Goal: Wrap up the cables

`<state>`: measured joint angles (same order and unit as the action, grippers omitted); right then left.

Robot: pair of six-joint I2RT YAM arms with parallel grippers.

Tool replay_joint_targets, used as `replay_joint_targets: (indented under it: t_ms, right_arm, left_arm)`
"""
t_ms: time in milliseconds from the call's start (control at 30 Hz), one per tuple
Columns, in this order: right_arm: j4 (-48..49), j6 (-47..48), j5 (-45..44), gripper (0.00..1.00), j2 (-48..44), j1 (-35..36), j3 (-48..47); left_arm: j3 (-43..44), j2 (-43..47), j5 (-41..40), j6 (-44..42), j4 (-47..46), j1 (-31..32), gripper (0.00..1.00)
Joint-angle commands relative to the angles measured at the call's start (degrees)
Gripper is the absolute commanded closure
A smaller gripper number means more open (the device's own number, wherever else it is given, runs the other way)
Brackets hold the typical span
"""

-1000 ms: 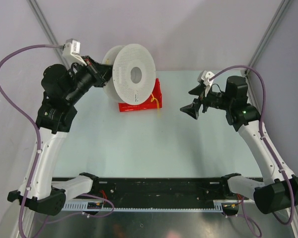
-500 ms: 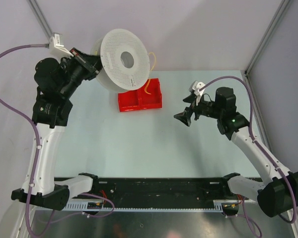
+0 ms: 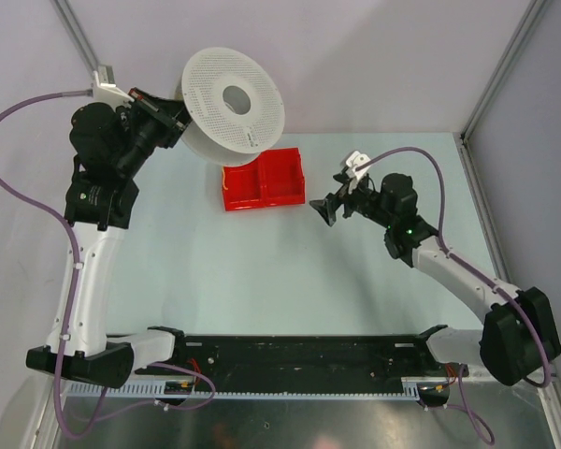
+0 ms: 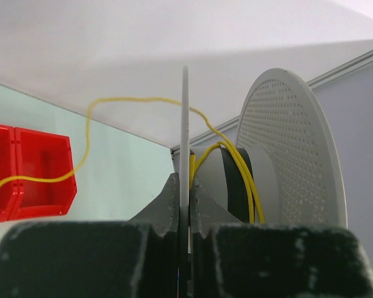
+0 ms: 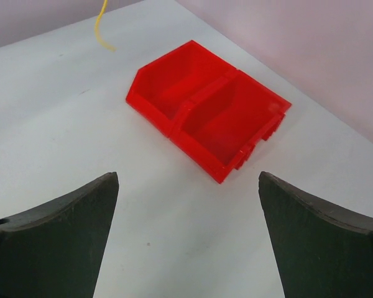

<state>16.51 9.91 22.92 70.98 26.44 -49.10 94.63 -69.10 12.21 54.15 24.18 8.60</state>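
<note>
My left gripper [image 3: 175, 116] is shut on the thin near flange [image 4: 185, 112] of a white perforated spool [image 3: 234, 103], held up in the air at the back left. The yellow cable [image 4: 137, 99] has a few turns round the spool's hub [image 4: 236, 180]. From there it loops through the air and hangs down outside the red bin [image 4: 43, 186]. In the right wrist view a short piece of the cable [image 5: 101, 25] shows beyond the bin. My right gripper [image 3: 323, 208] is open and holds nothing, well above the table just right of the bin [image 3: 262, 196]; its jaws [image 5: 188, 180] face that bin [image 5: 224, 169].
The red two-compartment bin stands on the pale green table [image 3: 262, 271]. Grey walls and metal frame posts [image 3: 505, 70] close in the back and sides. Purple arm cords [image 3: 19, 112] arc beside each arm. A black rail [image 3: 299, 360] runs along the near edge.
My left arm has lifted the spool up and back to the left, away from the bin, and tilted it. My right arm has reached left toward the bin, jaws still wide.
</note>
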Motion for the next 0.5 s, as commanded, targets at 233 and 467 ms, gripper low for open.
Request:
replay_joint_targets:
  t_ms: [233,467]
  right_arm:
    - [20.0,2.0,-4.4,0.01,7.9,9.7,0.5]
    - [32.0,0.9,-5.7,0.01,14.4,11.6,0.8]
  left_arm:
    - [1.5,1.5,1.9,3.6,-6.3,-0.5,1.0]
    - [1.9,0.7,3.5,3.2,-6.6,-0.1,1.0]
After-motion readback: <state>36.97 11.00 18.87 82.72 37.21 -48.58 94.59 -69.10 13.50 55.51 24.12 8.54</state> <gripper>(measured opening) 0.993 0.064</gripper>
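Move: The yellow cable's loose tail hangs about 26 cm to the left of my open right hand and some 6 cm ahead, nearly level with it. The spool it comes off is about 22 cm left, 4 cm ahead and 24 cm higher; the red bin lies 17 cm left, 15 cm ahead and 22 cm below. From my left hand the tail is about 5 cm right, 8 cm ahead and 22 cm down. I sweep my right hand left, about 8 cm and nearly level, towards the hanging cable tail, turning it some 5 to 10 degrees counter-clockwise and tipping the fingers up about as much. Its fingers stay wide open and reach nothing yet. My left hand keeps its pinch on the spool's flange and holds the spool up almost still. ##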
